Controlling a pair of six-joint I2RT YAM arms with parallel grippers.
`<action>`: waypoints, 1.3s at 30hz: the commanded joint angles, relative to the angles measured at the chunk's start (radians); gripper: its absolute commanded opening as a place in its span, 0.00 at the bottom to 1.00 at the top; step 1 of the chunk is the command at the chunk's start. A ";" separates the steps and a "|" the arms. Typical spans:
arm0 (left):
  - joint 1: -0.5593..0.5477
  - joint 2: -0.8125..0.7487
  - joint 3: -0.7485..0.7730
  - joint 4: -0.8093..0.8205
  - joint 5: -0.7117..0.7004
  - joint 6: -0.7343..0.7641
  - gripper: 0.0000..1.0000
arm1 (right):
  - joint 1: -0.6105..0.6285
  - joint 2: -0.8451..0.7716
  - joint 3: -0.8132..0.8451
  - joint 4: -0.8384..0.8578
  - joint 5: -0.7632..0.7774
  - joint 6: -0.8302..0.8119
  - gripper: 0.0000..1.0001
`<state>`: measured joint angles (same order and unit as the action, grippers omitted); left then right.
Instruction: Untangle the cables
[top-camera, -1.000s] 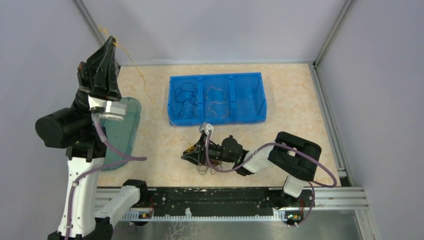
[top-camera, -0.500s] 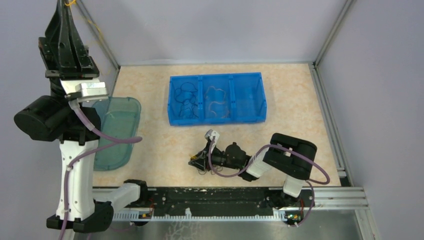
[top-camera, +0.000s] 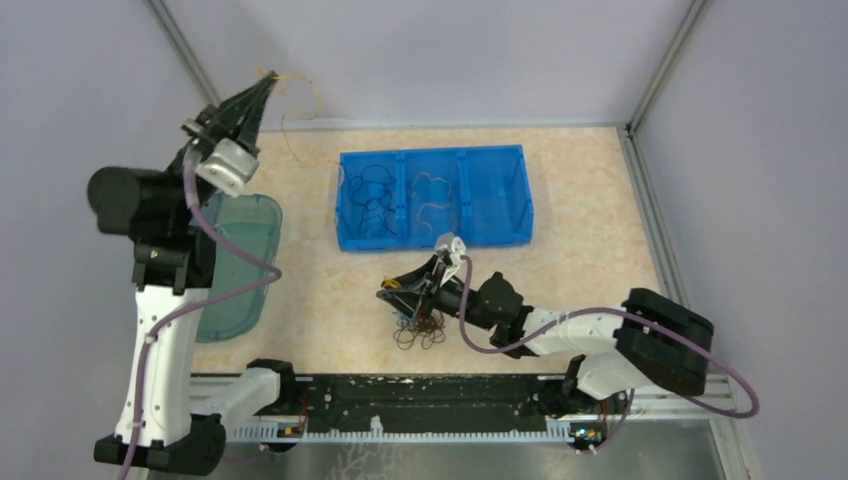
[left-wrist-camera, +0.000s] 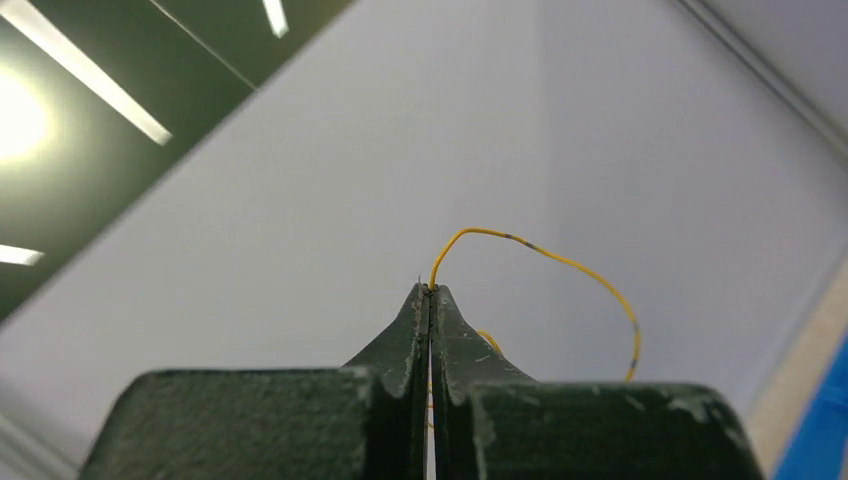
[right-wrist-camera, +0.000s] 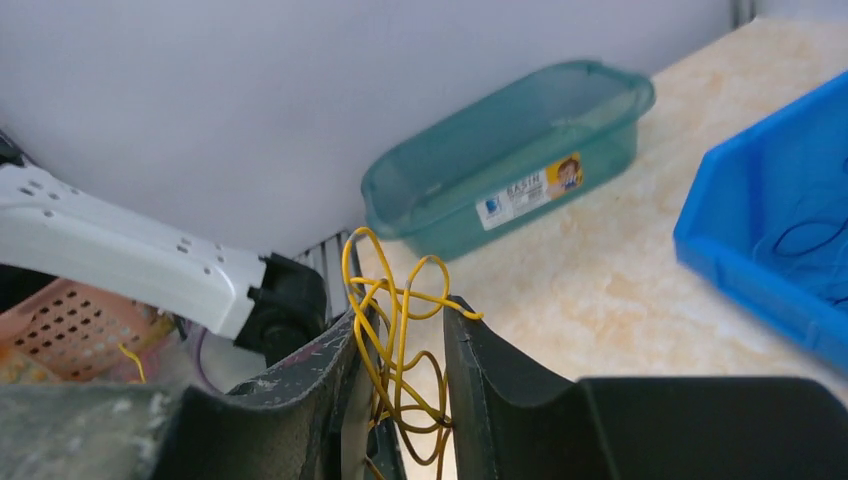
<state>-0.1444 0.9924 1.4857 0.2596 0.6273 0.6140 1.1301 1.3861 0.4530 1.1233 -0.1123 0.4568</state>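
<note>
My left gripper (top-camera: 262, 88) is raised high at the back left, shut on a thin yellow cable (top-camera: 296, 98) that loops free in the air beside it. In the left wrist view the jaws (left-wrist-camera: 430, 291) are pressed together on that yellow cable (left-wrist-camera: 560, 262). My right gripper (top-camera: 396, 292) is well above the table, in front of the blue bin. Its jaws stand apart in the right wrist view (right-wrist-camera: 405, 318), with yellow cable loops (right-wrist-camera: 400, 300) hanging between them. A dark and orange tangle (top-camera: 418, 328) lies below it.
A blue bin (top-camera: 520, 190) with three compartments stands at the back middle, with dark wires (top-camera: 368, 195) in its left part and brownish wires (top-camera: 433, 205) in the middle. A teal container (top-camera: 238, 262) stands at the left, also in the right wrist view (right-wrist-camera: 500, 160).
My left gripper has swung down and to the right with the yellow cable, now fully free of the tangle. My right arm has risen and lifted part of the tangle.
</note>
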 joint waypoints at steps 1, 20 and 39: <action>-0.004 0.021 -0.078 -0.139 0.106 -0.120 0.00 | 0.000 -0.142 0.035 -0.109 0.097 -0.061 0.31; -0.281 0.302 -0.174 -0.114 0.042 -0.108 0.00 | -0.018 -0.473 -0.073 -0.428 0.603 -0.118 0.34; -0.341 0.744 -0.006 -0.042 -0.105 -0.057 0.00 | -0.086 -0.611 -0.089 -0.552 0.745 -0.179 0.35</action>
<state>-0.4778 1.6672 1.4048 0.1921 0.5640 0.5091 1.0622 0.7982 0.3462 0.5686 0.6094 0.3061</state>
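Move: From the left gripper, which holds a yellow cable high up, the box's middle compartment is about 21 cm ahead, 21 cm to the right and 61 cm below; the left compartment, with dark cables, is level with it and 13 cm nearer the left. The empty right compartment is 14 cm farther right. From the right gripper, holding a yellow knot, the middle compartment is roughly 31 cm ahead, 10 cm right, 19 cm below; the remaining cable pile is 8 cm right, 21 cm below. Bring the left gripper down some 32 cm while carrying it forward and right, almost 20 cm each, towards the middle compartment, tipping its fingers down about 50 degrees and keeping the yellow cable pinched. Meanwhile swing the right gripper rightward and then also forward, towards the box and off from over the pile, turning it clockwise and keeping the yellow knot on its fingertips. ##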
